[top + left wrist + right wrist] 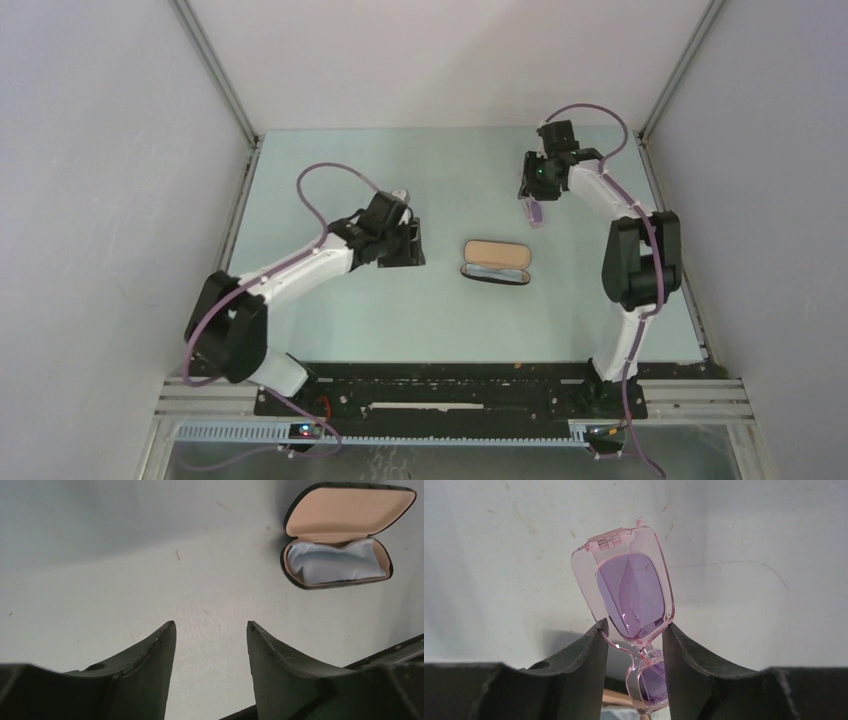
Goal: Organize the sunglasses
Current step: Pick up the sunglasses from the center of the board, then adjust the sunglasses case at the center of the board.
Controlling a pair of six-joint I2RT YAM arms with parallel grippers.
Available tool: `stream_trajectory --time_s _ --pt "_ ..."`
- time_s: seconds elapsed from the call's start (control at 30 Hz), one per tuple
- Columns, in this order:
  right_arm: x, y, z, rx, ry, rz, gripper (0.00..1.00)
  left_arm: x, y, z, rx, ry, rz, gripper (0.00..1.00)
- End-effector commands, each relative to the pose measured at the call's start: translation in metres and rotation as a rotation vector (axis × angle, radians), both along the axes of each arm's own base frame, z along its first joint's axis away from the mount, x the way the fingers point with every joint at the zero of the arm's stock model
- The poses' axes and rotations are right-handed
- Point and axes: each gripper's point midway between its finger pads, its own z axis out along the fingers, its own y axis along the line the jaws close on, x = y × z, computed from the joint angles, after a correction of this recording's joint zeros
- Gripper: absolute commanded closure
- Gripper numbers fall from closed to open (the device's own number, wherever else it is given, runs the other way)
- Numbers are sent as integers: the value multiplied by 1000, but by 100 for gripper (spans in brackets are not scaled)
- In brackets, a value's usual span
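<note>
The sunglasses (631,592) have a pink translucent frame and purple lenses. My right gripper (635,626) is shut on them near the bridge, with one lens sticking out past the fingertips and the other between the fingers. In the top view the sunglasses (535,211) hang from the right gripper (537,195) over the back right of the table, beyond the case. The black case (496,261) lies open mid-table, showing its tan lining. A light blue cloth (335,562) lies inside the case (345,510). My left gripper (210,625) is open and empty, left of the case.
The pale green table (330,330) is bounded by grey walls with metal rails at the left, right and back. The left gripper (408,243) sits low over the table, a short way from the case's left end.
</note>
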Motion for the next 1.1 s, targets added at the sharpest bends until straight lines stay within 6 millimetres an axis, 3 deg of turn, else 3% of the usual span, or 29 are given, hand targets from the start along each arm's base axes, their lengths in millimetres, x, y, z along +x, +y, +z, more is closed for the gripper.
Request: stream_trajectory --time_s 0.0,0.27,0.43,0.63,0.73,0.87,1.07 --pt "-9 2 49 113 -103 -85 92 40 -34 39 -55 -104 -66 41" --pt "-61 0 54 196 -100 -150 92 96 -81 45 -34 -146 -213 41" --pt "-90 -11 51 179 -102 -192 92 123 -113 29 -55 -99 -256 40" --pt "-118 -12 48 201 -101 -205 92 144 -133 8 -69 -40 -236 41" --pt "-129 -12 46 212 -98 -209 92 140 -140 -4 -74 3 -256 41" --pt "-145 -10 40 209 -71 -215 90 119 -139 -19 -41 56 -271 41" --pt "-160 -7 39 208 -57 -227 89 87 -138 -20 -54 86 -276 42"
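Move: The open case lies about 15 cm back from the right hand, 9 cm to its left and 8 cm below; this hand already holds the pink sunglasses by the bridge. From the left hand the same case is some 22 cm to the right, about 2 cm ahead and 8 cm lower. The blue cloth sits in the case's near half, 2 cm closer to the bases than its middle. Keeping its pinch on the sunglasses, the right hand draws them back about 16 cm until they hang just to the right of the case, rising some 3 cm and turning roughly 10 degrees clockwise while its left side rolls up about as much. Meanwhile the empty left hand, fingers staying part open, sweeps right and forward in a shallow arch towards the far side of the case's raised lid, ending about 13 cm to the right, then eases back a little towards the lid and sinks, with a clockwise turn of some 15 degrees. ##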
